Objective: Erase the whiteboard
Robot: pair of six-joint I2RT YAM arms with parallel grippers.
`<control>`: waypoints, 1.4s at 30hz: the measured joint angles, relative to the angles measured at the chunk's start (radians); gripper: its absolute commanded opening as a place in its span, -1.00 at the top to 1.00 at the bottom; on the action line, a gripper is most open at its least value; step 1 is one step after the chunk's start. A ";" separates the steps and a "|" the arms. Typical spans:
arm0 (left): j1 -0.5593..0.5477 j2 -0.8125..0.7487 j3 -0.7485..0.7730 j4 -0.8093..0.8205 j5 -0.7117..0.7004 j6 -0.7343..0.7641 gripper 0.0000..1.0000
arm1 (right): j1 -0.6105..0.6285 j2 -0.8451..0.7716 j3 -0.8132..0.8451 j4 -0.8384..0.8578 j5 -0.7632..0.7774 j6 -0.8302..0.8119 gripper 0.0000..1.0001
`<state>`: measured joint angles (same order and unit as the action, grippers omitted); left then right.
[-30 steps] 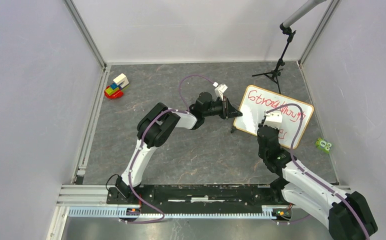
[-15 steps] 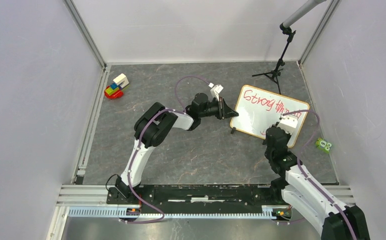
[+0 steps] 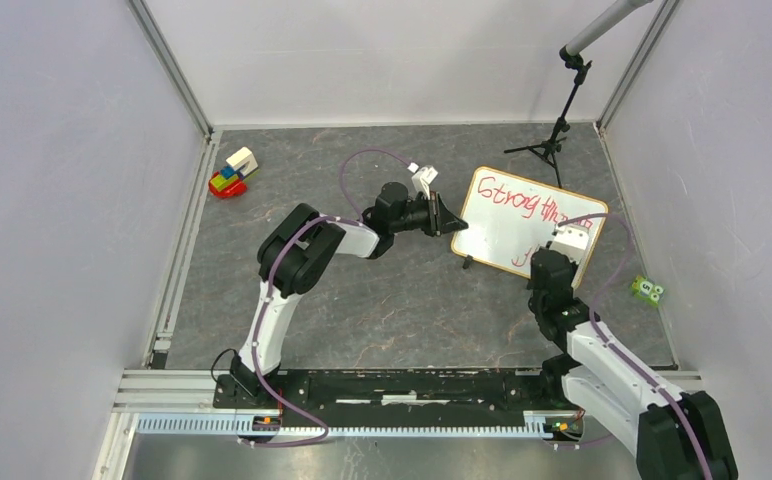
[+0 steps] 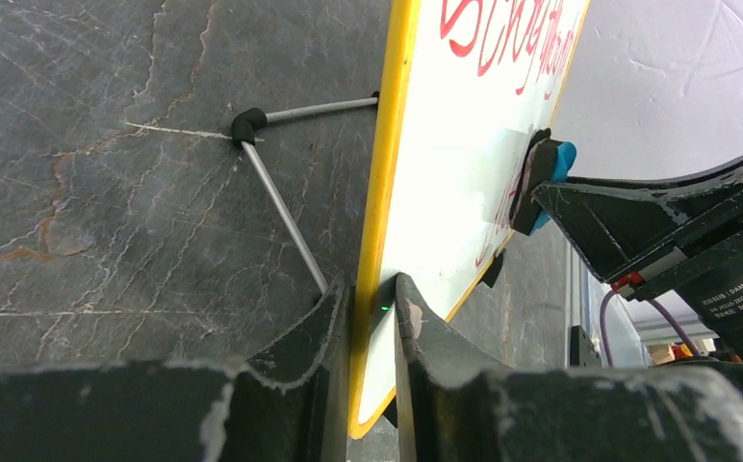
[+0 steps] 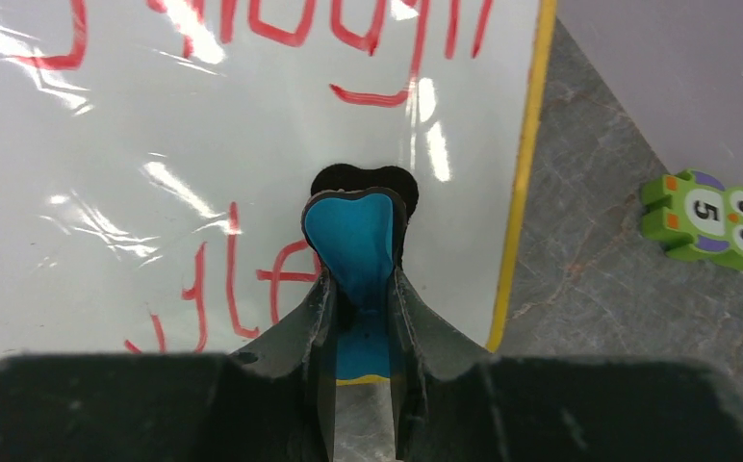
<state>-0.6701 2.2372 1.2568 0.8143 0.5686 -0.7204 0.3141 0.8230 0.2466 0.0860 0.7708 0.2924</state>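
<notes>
The whiteboard [image 3: 518, 222] stands tilted on a wire leg [image 4: 281, 207] with red writing across its top. My left gripper [image 3: 454, 227] is shut on its left, yellow-framed edge; in the left wrist view the fingers [image 4: 372, 291] pinch the whiteboard [image 4: 464, 144] from both sides. My right gripper [image 3: 560, 250] is shut on a blue eraser [image 5: 356, 241], whose dark felt face is pressed on the whiteboard [image 5: 252, 125] near its lower right, beside red marks. The eraser [image 4: 557, 162] also shows in the left wrist view.
A green numbered block [image 3: 647, 289] lies on the grey floor right of the board. A black tripod [image 3: 552, 140] stands behind the board. Coloured toy blocks [image 3: 230, 175] sit at the far left. White walls close in the sides.
My left gripper has drawn the board slightly to the left. My right gripper with the eraser has shifted right, toward the board's lower right edge.
</notes>
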 measured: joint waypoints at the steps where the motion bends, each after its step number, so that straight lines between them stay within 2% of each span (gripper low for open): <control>1: 0.000 -0.001 -0.002 -0.001 -0.002 0.003 0.95 | 0.001 0.013 0.000 0.012 -0.014 0.000 0.86; 5: 0.000 -0.004 -0.015 0.008 -0.013 0.007 0.95 | 0.032 0.058 -0.002 0.074 -0.046 0.003 0.85; 13: 0.002 -0.015 -0.066 0.064 -0.055 0.019 0.95 | 0.214 0.253 -0.003 0.275 -0.003 0.023 0.87; 21: 0.005 -0.027 -0.075 0.065 -0.066 0.019 0.95 | 0.211 0.253 -0.002 0.295 0.039 0.071 0.90; 27: 0.004 -0.034 -0.075 0.049 -0.070 0.033 0.95 | 0.074 0.152 -0.038 0.267 0.059 0.116 0.91; 31: 0.003 -0.035 -0.075 0.047 -0.071 0.039 0.95 | 0.043 0.133 -0.059 0.257 0.064 0.124 0.93; 37: 0.002 -0.035 -0.075 0.047 -0.075 0.049 0.95 | 0.050 0.197 -0.052 0.310 0.047 0.099 0.93; 42: 0.003 -0.035 -0.075 0.044 -0.081 0.052 0.95 | 0.163 0.263 -0.033 0.353 0.039 0.090 0.94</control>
<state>-0.6670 2.2021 1.1820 0.8585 0.4877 -0.6682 0.4767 1.0863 0.2134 0.4393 0.8097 0.3828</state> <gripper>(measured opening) 0.252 0.252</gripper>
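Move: The right hand holds the eraser against the lower right of the whiteboard; the last strokes of the lower word lie about 7 cm to its left and 1 cm farther out, roughly 1 cm lower. The upper word is some 9 cm left, 5 cm ahead and 8 cm higher, and the owl block sits about 15 cm right, level fore and aft, 8 cm down. From the left hand, which grips the board's left edge, those last strokes are some 13 cm right, 3 cm back and 2 cm lower. Keeping its grip on the eraser and holding its face on the board, the right hand sweeps left about 7.5 cm and a little forward across the leftover strokes of the lower word, rubs back right some 6.5 cm, then sets off left again for about 4 cm, the wrist swinging counter-clockwise on the leftward strokes and clockwise on the return. The left hand keeps the board's left edge pinched between its fingers and eases about 1.5 cm left, turning slightly counter-clockwise with it. ##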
